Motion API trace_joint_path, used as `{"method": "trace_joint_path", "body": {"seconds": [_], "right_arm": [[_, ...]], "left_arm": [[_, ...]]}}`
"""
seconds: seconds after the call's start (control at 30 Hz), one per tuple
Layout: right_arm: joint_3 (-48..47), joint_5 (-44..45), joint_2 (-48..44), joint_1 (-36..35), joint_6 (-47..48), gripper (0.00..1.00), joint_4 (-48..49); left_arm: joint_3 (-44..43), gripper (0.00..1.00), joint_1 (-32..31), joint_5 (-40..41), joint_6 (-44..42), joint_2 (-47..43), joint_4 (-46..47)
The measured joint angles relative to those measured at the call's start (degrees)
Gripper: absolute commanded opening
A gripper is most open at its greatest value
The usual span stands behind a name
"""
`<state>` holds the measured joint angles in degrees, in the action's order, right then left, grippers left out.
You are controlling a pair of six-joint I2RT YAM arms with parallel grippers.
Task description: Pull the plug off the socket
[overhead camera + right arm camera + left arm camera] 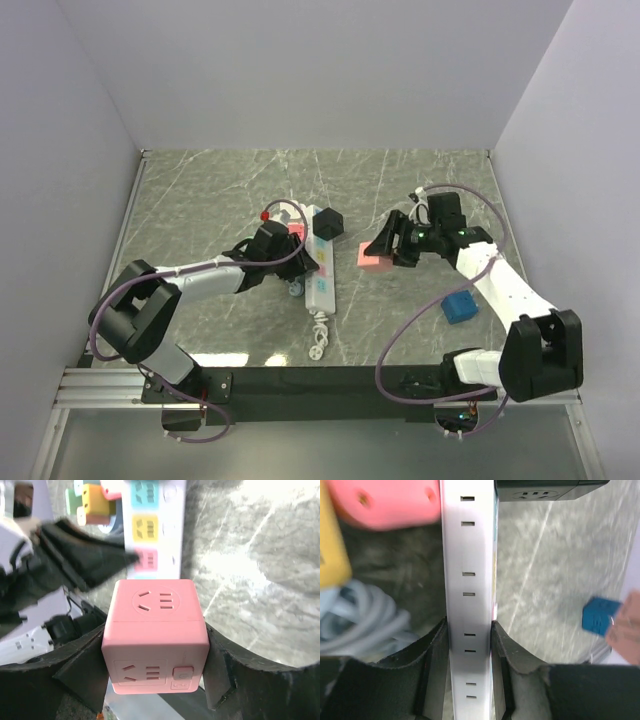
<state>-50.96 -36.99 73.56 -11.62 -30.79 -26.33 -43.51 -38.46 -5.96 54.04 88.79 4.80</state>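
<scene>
The socket is a white power strip [322,270] with coloured outlets, lying lengthwise mid-table. My left gripper [297,262] is shut across its narrow body [470,555], one finger on each long side. The plug is a pink cube [375,258] with outlet faces and a small button. It sits to the right of the strip, apart from it, with my right gripper [388,250] shut on its two sides. In the right wrist view the pink cube [155,635] fills the space between the fingers, and the strip [155,530] lies beyond it. A black cube plug [328,222] sits on the strip's far end.
A blue cube [460,307] lies on the table near the right arm. A pink block [385,502], a yellow block [330,545] and a coiled grey cable [360,615] lie left of the strip. The strip's white cord [318,335] trails toward the near edge.
</scene>
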Motion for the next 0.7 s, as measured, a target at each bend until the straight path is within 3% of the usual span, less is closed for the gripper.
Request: {"method": "trace_joint_path", "body": {"seconds": [0.17, 0.33, 0.47, 0.57, 0.7], "right_arm": [[-0.4, 6.1, -2.4, 2.2, 1.8, 0.0, -6.4], [-5.6, 29.4, -1.3, 9.7, -1.8, 0.0, -15.2], [-9.2, 42.3, 2.9, 18.2, -5.9, 0.0, -17.5], [-8.9, 46.9, 7.4, 23.5, -8.5, 0.0, -18.3], [-4.9, 48.1, 9.5, 24.2, -10.3, 0.05, -18.1]], "left_arm": [[-0.4, 0.01, 0.7, 1.8, 0.2, 0.0, -0.2], [-0.6, 0.01, 0.7, 1.7, 0.1, 0.0, -0.5], [-0.6, 0.0, 0.7, 1.2, 0.1, 0.0, -0.6], [-0.6, 0.01, 0.7, 1.1, 0.1, 0.0, -0.7], [-0.6, 0.0, 0.7, 0.7, -0.1, 0.0, -0.7]]}}
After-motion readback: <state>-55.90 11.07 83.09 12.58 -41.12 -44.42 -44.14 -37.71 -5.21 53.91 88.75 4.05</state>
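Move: The right hand already holds the pink plug clear of the strip. The blue plug, beside the clear table it is carried to, lies about 24 cm to this hand's right, 7 cm back and 13 cm below. The socket strip's middle is some 14 cm left, 4 cm ahead and 10 cm down; the black plug is about 11 cm left, 14 cm ahead and 9 cm down. From the left hand the blue plug lies roughly 40 cm right, 9 cm back and 4 cm lower. Still pinching the pink plug, the right hand sweeps about 25 cm to the right, away from the strip and towards the blue plug, then sinks to bring its total drop to some 8 cm over the clear table just beyond it. On the way the wrist swings roughly 55 degrees clockwise and the fingers steepen to point nearly straight down. The left fingers keep their hold on the strip. ##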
